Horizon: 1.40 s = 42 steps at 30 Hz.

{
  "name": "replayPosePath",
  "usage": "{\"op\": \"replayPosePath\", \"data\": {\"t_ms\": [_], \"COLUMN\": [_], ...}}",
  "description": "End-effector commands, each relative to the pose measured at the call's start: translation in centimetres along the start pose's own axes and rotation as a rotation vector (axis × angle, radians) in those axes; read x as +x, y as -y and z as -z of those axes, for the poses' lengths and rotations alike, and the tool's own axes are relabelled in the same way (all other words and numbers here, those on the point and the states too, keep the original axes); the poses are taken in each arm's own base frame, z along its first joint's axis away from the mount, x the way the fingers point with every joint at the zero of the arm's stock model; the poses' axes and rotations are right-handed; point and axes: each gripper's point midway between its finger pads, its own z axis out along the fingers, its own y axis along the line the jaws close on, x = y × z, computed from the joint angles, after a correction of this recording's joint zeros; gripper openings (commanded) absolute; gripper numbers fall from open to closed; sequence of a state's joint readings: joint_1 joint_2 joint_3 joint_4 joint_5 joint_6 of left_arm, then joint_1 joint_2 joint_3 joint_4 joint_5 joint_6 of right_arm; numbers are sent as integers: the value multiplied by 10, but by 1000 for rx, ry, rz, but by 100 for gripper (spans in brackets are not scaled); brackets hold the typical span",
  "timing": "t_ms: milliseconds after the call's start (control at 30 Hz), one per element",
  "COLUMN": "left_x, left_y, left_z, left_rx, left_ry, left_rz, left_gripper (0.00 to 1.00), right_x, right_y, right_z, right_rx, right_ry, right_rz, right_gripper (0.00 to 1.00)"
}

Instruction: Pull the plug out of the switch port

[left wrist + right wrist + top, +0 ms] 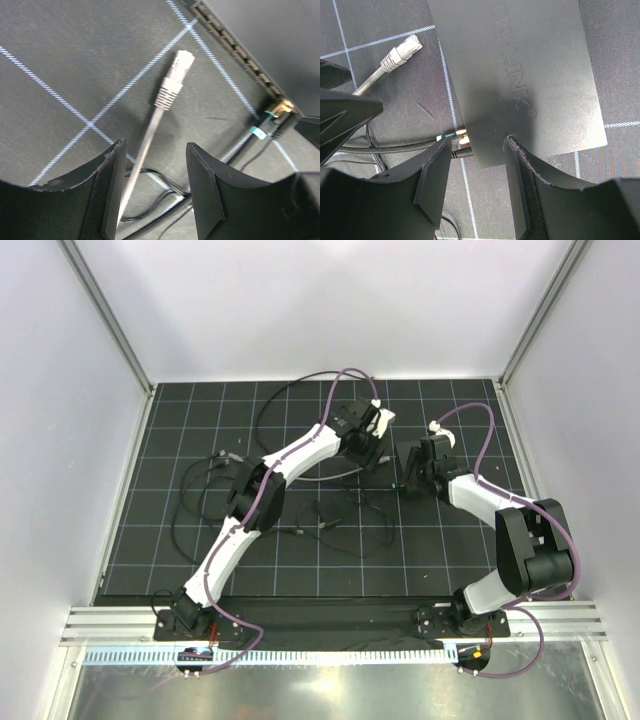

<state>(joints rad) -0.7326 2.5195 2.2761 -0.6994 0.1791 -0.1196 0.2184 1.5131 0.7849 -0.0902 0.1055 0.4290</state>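
Note:
The grey plug [172, 82] on its grey cable lies loose on the mat, out of the switch port, a short way from the switch's [280, 40] row of ports [235, 47]. My left gripper [156, 147] is open, and the cable runs between its fingers close to the left one. In the right wrist view the plug [402, 54] lies left of the flat black switch [520, 65]. My right gripper [477, 142] is open over the switch's near corner. One pad is over the flat top, and the other stands by the port side.
A black braided cable with a teal tag [260, 131] stays plugged into the end port [462, 142]. Thin black wires [155, 200] loop over the gridded mat behind the left fingers. In the top view both arms [300, 455] meet mid-mat, with enclosure walls all round.

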Motion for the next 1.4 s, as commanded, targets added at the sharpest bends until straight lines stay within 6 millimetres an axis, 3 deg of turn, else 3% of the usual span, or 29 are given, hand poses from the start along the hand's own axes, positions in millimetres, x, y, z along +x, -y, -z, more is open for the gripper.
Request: {"op": "replayPosePath", "data": {"t_ms": [0,233,467,633,767,867,900,1000,1033,1133,1200,1233,1333,1367], "left_x": [-12,-2,5,-2,-21,-55,-75,-102,-118,-138,-147,-157,-164,-171], "left_y": [-7,-15,-18,-20,-28,-38,-41,-40,-44,-50,-48,-42,-36,-33], "left_z": [3,-5,-8,-7,7,43,70,114,147,214,238,262,288,311], "left_rx": [-36,-67,-107,-127,-192,-292,-339,-389,-447,-558,-576,-566,-554,-556], "left_ry": [32,5,-17,2,51,149,206,299,358,461,510,569,634,690], "left_rz": [-51,-67,-79,-79,-93,-106,-108,-113,-102,-67,-51,-43,-20,-1], "left_gripper": [54,52,37,26,12,0,0,0,0,0,0,0,0,0], "right_x": [-9,-9,-9,-9,-9,-10,-10,-11,-11,-11,-10,-10,-9,-9], "right_y": [-6,-7,-7,-7,-8,-10,-9,-11,-11,-13,-13,-14,-15,-15], "right_z": [6,6,6,6,6,6,6,7,7,7,6,6,7,7], "right_rx": [-30,-35,-37,-35,-39,-45,-45,-51,-52,-60,-64,-66,-72,-70], "right_ry": [40,40,39,40,41,42,42,44,44,41,39,37,35,34], "right_rz": [-13,-11,-13,-13,-12,-13,-15,-15,-14,-18,-21,-21,-22,-22], "right_gripper": [53,54,54,53,54,53,53,53,54,53,53,54,54,54]}}
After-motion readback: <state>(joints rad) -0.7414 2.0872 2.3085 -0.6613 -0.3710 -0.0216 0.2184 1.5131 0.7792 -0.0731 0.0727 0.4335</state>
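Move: The white plug already lies free on the mat, about 2 cm ahead and 4 cm right of the left hand and 2 cm below it; its cable runs back under the open fingers, roughly 1 cm ahead, 1 cm left and 2 cm below. The switch's middle is some 12 cm right and 1 cm back, and the black cable's plug about 7 cm right and 8 cm back. From the right hand the white plug lies about 6 cm ahead and 8 cm left, 3 cm down. The left hand eases down about 1.5 cm, drifting a little forward and left over the white cable, and its half-open fingers close and pinch the cable a few centimetres behind the plug. Keeping that grip it lifts slowly at first, then fast, to nearly 30 cm above the low point, swinging some 7 cm left away from the switch and a little forward while the wrist tips the fingers up by about 40 degrees. ##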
